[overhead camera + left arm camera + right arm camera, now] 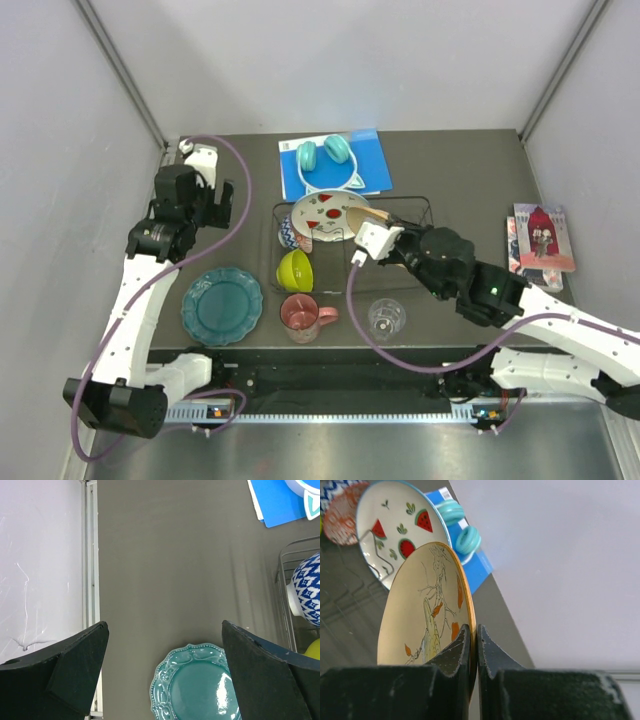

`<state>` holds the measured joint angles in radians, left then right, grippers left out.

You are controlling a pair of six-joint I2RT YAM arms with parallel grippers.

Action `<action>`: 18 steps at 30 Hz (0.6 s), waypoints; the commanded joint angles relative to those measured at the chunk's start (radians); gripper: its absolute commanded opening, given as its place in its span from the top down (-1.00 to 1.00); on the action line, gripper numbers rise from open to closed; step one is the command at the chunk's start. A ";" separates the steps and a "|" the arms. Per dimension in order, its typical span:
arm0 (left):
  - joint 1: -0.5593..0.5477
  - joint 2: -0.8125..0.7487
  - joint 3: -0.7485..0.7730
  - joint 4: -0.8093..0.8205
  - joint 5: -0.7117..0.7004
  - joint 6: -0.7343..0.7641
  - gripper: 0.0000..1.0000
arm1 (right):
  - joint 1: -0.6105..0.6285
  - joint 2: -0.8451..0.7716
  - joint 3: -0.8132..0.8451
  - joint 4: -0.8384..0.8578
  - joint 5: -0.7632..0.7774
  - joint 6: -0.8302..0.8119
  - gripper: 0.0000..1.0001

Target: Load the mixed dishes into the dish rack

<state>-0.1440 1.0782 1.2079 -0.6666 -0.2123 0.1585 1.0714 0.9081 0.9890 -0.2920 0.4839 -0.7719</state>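
The black wire dish rack holds the watermelon plate leaning on edge, the small patterned bowl and the lime-green bowl. My right gripper is shut on the rim of the cream-orange floral plate, held on edge over the rack just right of the watermelon plate. The teal plate lies flat at the front left, with the pink mug and the clear glass along the front. My left gripper hangs open over bare table behind the teal plate, holding nothing.
Teal cat-ear headphones lie on a blue book behind the rack. A printed booklet sits at the table's right edge. Grey walls close in on the left and right, and the left wall stands close to my left arm.
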 commanded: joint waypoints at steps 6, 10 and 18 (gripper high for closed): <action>0.024 -0.001 0.012 0.036 0.019 -0.031 -0.98 | 0.051 0.064 0.002 0.260 0.136 -0.328 1.00; 0.030 -0.003 0.002 0.041 0.022 -0.037 -0.98 | 0.061 0.104 0.010 0.229 0.095 -0.346 1.00; 0.047 -0.001 -0.004 0.053 0.030 -0.036 -0.98 | 0.078 0.173 0.037 0.194 0.032 -0.359 1.00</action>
<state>-0.1093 1.0782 1.2079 -0.6655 -0.1974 0.1349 1.1244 1.0779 0.9611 -0.2100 0.5423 -1.0748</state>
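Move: I hold the tan plate by its edge in my right hand, with the dish rack's middle about 6 cm to the left, level fore and aft, and some 16 cm below. The watermelon plate stands in it, about 12 cm left and 4 cm ahead. The green bowl is roughly 21 cm left and 5 cm back, with the patterned bowl about 7 cm farther out than that bowl. From my left hand, the rack's middle is about 31 cm right and 3 cm back. I keep the tan plate pinched in my right hand and roll the wrist some 20 degrees so its left side dips. I ease forward and slightly down first, then go left and down, about 5 cm in all, bringing the plate over the rack towards the near side of the watermelon plate. ##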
